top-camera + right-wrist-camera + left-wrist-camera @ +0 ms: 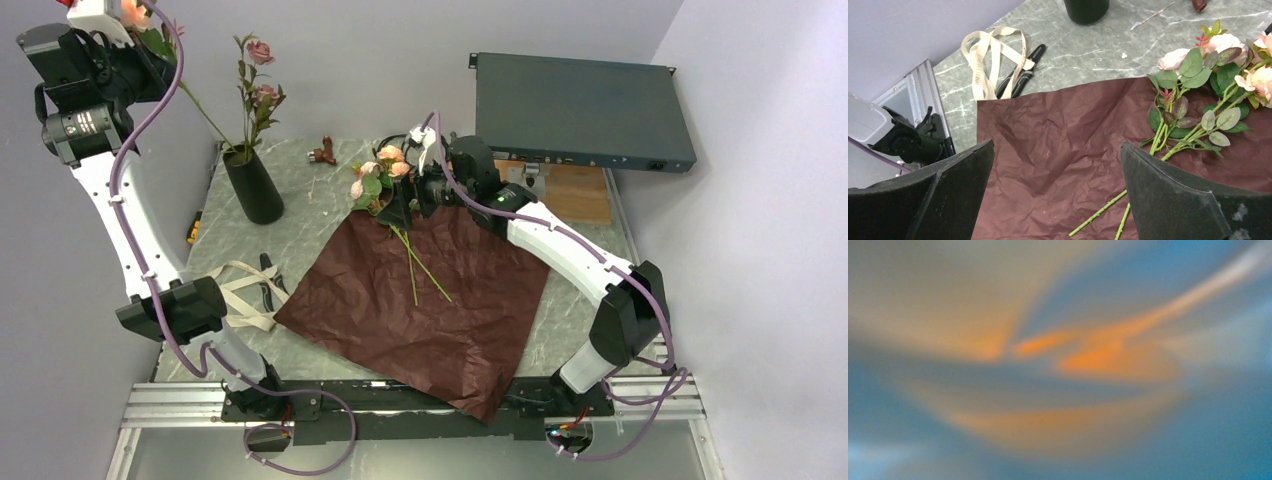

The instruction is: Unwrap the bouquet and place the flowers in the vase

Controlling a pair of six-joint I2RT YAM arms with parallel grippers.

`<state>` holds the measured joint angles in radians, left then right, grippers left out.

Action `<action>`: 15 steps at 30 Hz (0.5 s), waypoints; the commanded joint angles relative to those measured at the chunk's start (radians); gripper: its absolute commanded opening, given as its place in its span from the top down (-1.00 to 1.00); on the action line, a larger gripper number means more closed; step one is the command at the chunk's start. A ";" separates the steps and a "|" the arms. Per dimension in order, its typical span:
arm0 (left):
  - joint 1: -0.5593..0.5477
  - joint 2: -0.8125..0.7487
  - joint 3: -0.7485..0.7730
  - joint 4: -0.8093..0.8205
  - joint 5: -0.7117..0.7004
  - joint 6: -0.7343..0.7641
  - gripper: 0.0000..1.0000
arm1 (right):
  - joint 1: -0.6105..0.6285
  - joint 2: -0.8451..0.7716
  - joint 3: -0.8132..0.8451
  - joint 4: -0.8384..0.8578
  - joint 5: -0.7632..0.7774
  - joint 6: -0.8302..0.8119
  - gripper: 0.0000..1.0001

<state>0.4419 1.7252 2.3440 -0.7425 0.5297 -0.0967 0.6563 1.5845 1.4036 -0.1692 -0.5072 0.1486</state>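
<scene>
The bouquet lies undone: its maroon paper (420, 300) is spread flat, and several flowers (383, 168) rest at its far edge, stems (422, 268) pointing toward me. The black vase (253, 186) stands at the back left with two pink roses (261, 52) in it. My left gripper (128, 22) is raised high at the top left, shut on a peach rose (136, 12) whose long stem (200, 110) slants down to the vase mouth. The left wrist view is only an orange and blue blur. My right gripper (1057, 150) hangs open over the paper (1048, 135), just beside the flowers (1208, 65).
A beige ribbon (238, 292) and a black hand tool (268, 283) lie left of the paper. A grey equipment box (580, 110) and a wooden board (578, 192) sit at the back right. A small brown object (322, 153) lies near the back edge.
</scene>
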 commanded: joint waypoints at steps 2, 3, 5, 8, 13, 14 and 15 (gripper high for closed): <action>0.000 0.003 -0.038 -0.014 0.008 -0.015 1.00 | 0.002 0.002 0.043 0.019 -0.009 -0.014 -0.99; 0.001 0.006 -0.043 -0.018 0.000 -0.009 1.00 | 0.002 0.002 0.043 0.018 -0.009 -0.016 -0.99; 0.001 0.009 -0.067 -0.012 -0.015 0.007 1.00 | 0.002 0.004 0.044 0.018 -0.007 -0.017 -0.99; 0.000 0.013 -0.119 0.009 -0.027 0.026 1.00 | 0.002 0.009 0.052 0.013 -0.004 -0.017 -0.99; 0.001 0.031 -0.199 0.069 -0.036 0.043 1.00 | 0.002 0.022 0.056 0.014 -0.004 -0.012 -0.99; 0.001 0.040 -0.209 0.076 -0.035 0.043 1.00 | 0.001 0.024 0.058 0.012 -0.005 -0.012 -0.99; 0.001 0.050 -0.218 0.085 -0.033 0.043 1.00 | 0.001 0.026 0.059 0.009 -0.004 -0.013 -0.99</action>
<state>0.4419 1.7473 2.1506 -0.7372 0.5056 -0.0731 0.6563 1.5978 1.4097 -0.1795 -0.5072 0.1486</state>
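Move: The left gripper, holding peach flowers, is high over the vase. The vase's middle lies about 7 cm right, 2 cm back and some 32 cm below it; the held stem already reaches down to the mouth. The blooms of the roses standing in the vase are roughly 16 cm right, 4 cm ahead and 5 cm below. The ribbon lies about 23 cm back, 6 cm right, on the table. From the right gripper, the vase is some 33 cm left, 10 cm ahead. Lower the left gripper about 8 cm towards the vase, gathering speed and easing a little forward, to feed the peach flowers' stem down through the mouth beside the roses. Tip the fingers down some 10 degrees from nearly level, and keep them shut on the stem. ##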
